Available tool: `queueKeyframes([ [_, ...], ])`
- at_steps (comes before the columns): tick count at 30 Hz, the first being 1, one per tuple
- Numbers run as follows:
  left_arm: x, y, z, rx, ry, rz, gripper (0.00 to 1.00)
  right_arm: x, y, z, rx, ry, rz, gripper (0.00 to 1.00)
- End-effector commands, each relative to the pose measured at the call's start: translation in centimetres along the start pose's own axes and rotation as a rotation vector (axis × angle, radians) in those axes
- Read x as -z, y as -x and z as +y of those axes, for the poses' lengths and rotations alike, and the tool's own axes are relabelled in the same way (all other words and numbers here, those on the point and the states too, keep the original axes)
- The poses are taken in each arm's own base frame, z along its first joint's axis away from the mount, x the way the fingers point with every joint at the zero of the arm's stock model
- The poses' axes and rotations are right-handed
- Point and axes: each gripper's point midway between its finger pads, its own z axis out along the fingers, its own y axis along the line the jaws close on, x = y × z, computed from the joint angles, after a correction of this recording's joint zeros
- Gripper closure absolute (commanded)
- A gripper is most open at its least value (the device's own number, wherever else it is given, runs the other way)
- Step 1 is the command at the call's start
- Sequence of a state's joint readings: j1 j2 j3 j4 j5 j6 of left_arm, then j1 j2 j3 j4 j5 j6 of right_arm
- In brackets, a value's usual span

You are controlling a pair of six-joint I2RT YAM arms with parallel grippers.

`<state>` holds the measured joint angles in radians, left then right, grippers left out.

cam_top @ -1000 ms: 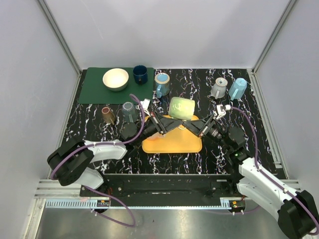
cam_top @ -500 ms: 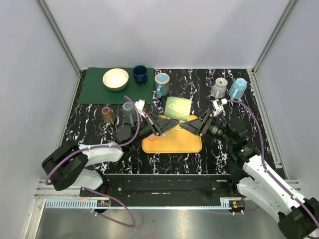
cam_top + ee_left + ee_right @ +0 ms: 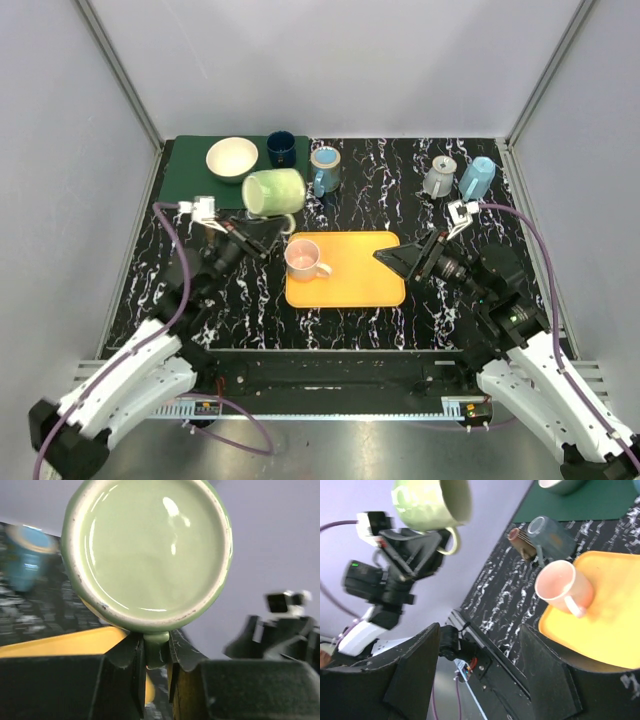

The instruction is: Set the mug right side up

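A pale green mug [image 3: 273, 192] hangs on its side in the air above the table's left middle, its opening toward the right. My left gripper [image 3: 274, 228] is shut on its handle from below. In the left wrist view the mug's base [image 3: 150, 550] fills the frame, and the handle sits pinched between the left gripper's [image 3: 156, 652] jaws. The right wrist view shows the green mug [image 3: 430, 502] high at the upper left. My right gripper [image 3: 392, 262] stands open at the right edge of the orange tray [image 3: 360, 285], holding nothing; its fingers [image 3: 415, 675] frame the table edge.
A pink mug [image 3: 303, 260] stands upright on the tray's left part. On the green mat [image 3: 185, 185] are a cream bowl [image 3: 232, 158] and a dark blue cup [image 3: 281, 149]. A blue mug [image 3: 325, 170], grey mug [image 3: 439, 177] and light blue mug [image 3: 477, 178] stand at the back.
The right gripper opened, let go of the green mug and drew back to the right. The left arm carried the mug up and to the left, off the tray.
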<state>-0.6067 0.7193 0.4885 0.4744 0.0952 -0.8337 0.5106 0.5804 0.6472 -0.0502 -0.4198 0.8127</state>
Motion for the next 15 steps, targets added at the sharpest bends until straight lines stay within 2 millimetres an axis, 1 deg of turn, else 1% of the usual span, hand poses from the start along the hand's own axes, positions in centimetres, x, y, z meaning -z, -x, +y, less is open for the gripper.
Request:
queueKeyframes([
  [1, 5.6, 6.9, 6.5, -0.423, 0.547, -0.059, 1.00, 0.3, 0.7, -1.3, 0.067, -0.107, -0.013, 0.30],
  [2, 7.7, 6.4, 8.8, -0.472, 0.683, 0.012, 1.00, 0.1, 0.7, -1.6, 0.079, -0.114, -0.007, 0.30],
  [3, 9.0, 7.4, 10.1, -0.524, 0.778, 0.019, 1.00, 0.0, 0.6, -1.9, 0.082, -0.124, -0.002, 0.30],
  [4, 9.9, 8.5, 10.3, -0.539, 0.834, 0.005, 1.00, -0.2, 0.6, -2.0, 0.082, -0.124, -0.004, 0.30],
  [6, 12.5, 9.7, 12.6, -0.545, 1.005, -0.001, 1.00, -0.6, 0.4, -2.3, 0.083, -0.121, 0.007, 0.30],
  [7, 13.2, 10.3, 13.2, -0.548, 1.050, -0.010, 1.00, -0.7, 0.5, -2.4, 0.086, -0.117, 0.005, 0.30],
  [8, 13.6, 10.4, 13.9, -0.550, 1.081, 0.007, 1.00, -1.0, 0.3, -2.6, 0.086, -0.120, 0.014, 0.31],
  [9, 14.7, 11.0, 15.5, -0.527, 1.166, 0.001, 1.00, -1.1, 0.4, -2.6, 0.088, -0.118, 0.014, 0.31],
  [10, 15.1, 11.0, 16.4, -0.514, 1.196, 0.012, 1.00, -1.1, 0.2, -2.5, 0.089, -0.114, 0.023, 0.31],
  [11, 15.1, 10.9, 17.0, -0.496, 1.204, 0.014, 1.00, -1.2, 0.0, -2.8, 0.089, -0.118, 0.031, 0.31],
  [12, 15.7, 11.2, 18.3, -0.474, 1.258, 0.007, 1.00, -1.2, 0.0, -2.7, 0.090, -0.114, 0.034, 0.31],
  [13, 15.9, 11.0, 19.0, -0.453, 1.270, 0.015, 1.00, -1.2, -0.1, -2.8, 0.091, -0.112, 0.037, 0.31],
  [14, 16.0, 11.4, 19.6, -0.437, 1.281, -0.003, 1.00, -1.2, -0.2, -2.7, 0.095, -0.109, 0.038, 0.31],
  [15, 16.7, 12.0, 20.6, -0.413, 1.326, -0.029, 1.00, -1.1, -0.2, -2.6, 0.097, -0.106, 0.039, 0.32],
])
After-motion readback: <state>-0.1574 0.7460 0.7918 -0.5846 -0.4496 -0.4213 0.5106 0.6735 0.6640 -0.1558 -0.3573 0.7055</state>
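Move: The left hand holds the green mug by its handle; the bare marble left of the brown mug, its likely place, lies roughly 29 cm to the left, 8 cm farther out and 25 cm below. From that hand the brown mug stands about 22 cm left, the grey-blue mug 11 cm left, both 9 cm ahead, and the pink mug almost straight below, 2 cm ahead, all some 25 cm down. From the right hand that bare spot is about 48 cm left, 13 cm ahead. The left hand keeps its pinch on the green mug's handle and sweeps it fast to the left, about 24 cm, high past the grey-blue and brown mugs towards the bare marble beyond them, starting level and then sinking ever more steeply, some 11 cm in all, while the wrist swings counter-clockwise, rolls its left side up and tips down, so that the fingers end pointing forward and down. The empty right hand, fingers still wide open, sinks about 4 cm and eases 2 cm forward, off to the right of the pink mug and touching nothing. ##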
